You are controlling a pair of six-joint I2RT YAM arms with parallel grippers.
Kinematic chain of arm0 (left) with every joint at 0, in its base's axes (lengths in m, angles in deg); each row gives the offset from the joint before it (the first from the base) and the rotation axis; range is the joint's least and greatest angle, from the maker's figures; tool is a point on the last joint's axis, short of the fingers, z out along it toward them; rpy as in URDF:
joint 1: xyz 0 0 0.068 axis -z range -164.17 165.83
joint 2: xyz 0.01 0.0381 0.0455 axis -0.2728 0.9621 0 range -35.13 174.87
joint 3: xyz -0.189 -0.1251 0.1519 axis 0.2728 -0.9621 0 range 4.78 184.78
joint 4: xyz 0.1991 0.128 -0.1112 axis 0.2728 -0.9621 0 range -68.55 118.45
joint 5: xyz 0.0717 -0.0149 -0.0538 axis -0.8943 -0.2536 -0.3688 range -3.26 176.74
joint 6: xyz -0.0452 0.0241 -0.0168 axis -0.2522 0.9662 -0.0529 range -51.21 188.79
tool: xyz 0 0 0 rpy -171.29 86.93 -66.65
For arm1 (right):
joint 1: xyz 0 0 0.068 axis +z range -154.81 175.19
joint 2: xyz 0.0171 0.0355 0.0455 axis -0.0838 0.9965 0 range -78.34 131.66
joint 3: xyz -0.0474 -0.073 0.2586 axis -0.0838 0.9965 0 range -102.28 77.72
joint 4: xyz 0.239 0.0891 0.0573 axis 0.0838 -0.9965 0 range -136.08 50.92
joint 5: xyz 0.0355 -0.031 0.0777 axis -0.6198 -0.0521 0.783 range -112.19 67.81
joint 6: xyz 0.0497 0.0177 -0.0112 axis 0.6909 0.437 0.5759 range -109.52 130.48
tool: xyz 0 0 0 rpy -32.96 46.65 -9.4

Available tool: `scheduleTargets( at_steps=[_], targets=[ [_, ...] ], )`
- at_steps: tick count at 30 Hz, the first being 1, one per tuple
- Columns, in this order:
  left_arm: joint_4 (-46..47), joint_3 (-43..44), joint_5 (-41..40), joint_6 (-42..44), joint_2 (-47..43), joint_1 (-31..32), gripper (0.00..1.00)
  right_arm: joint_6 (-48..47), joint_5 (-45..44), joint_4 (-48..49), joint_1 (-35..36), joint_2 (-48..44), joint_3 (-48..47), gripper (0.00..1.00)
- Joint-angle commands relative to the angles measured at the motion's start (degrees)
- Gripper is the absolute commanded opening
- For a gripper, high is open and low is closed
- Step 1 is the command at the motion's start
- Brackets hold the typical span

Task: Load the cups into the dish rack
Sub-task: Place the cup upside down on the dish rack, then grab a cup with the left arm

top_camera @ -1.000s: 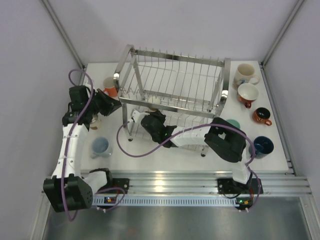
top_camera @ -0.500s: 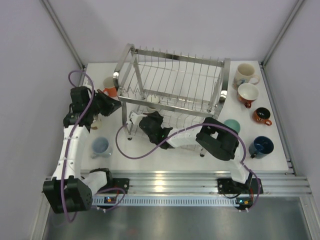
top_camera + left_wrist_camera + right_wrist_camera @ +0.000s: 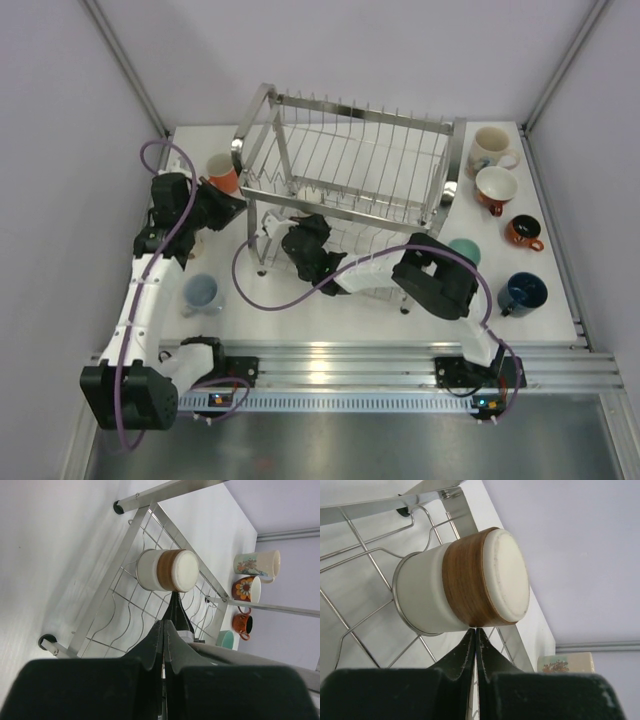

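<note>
The dish rack [image 3: 350, 165] stands mid-table. A cream cup with a brown band [image 3: 465, 585] stands upside down on the rack's lower wire tier [image 3: 120, 605]; it also shows in the left wrist view [image 3: 167, 570]. My right gripper [image 3: 475, 630] is shut and empty, reaching into that tier, its tips touching the cup's brown band. My left gripper [image 3: 163, 625] is shut and empty at the rack's left end [image 3: 232, 206], beside an orange cup [image 3: 222, 172]. Elsewhere on the table stand a pale blue cup [image 3: 200, 293] and a mint cup [image 3: 464, 250].
At the right side of the table stand a printed cream cup [image 3: 490, 148], a flowered cup [image 3: 495, 187], a small orange-brown cup [image 3: 522, 232] and a navy cup [image 3: 524, 292]. The right arm's elbow [image 3: 435, 278] lies across the rack's front.
The left arm has turned slightly at the rack's left end. The right arm's elbow has moved left, uncovering the mint cup. The rack has shifted slightly back.
</note>
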Motion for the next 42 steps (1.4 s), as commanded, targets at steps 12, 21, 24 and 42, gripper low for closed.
scheduleTargets(
  at_steps=[12,21,24,42],
  targets=[
    [-7.4,9.9,-6.3,4.7,0.8,2.9,0.01,16.3,11.4,-21.9,5.2,-17.7,3.4,0.00],
    [-9.5,16.5,-9.0,7.9,4.1,0.2,0.18,33.7,28.8,-42.2,9.2,-35.4,6.2,0.00],
    [-10.2,18.4,-5.4,9.9,6.2,-2.2,0.24,40.7,37.5,-47.8,9.2,-41.4,3.6,0.00],
    [-18.3,27.0,-29.9,18.5,14.6,-11.2,0.86,60.1,58.8,-50.0,10.4,-64.0,-3.9,0.66]
  ],
)
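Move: The brown-banded white cup, upside down on the rack's lower tier, is about 5 cm ahead of the right fingertips, 2 cm left and 1 cm lower; the upper front rail crosses about 4 cm back, level sideways and 12 cm higher. From the left hand, the green mug is roughly 8 cm ahead, 22 cm left and 19 cm below; the orange mug 17 ahead and 10 left, the steel cup 2 back and 20 left, both similarly low. Backwards out from under the upper front rail, the right hand's shut fingertips come free of the cup; the hand climbs as it withdraws, about 28 cm back and 27 cm up, rolling its left side up and opening late. The left hand eases slightly back from the rack's corner, lifts some 5 cm, then swings left towards the green mug and slightly forward, opening wide. ##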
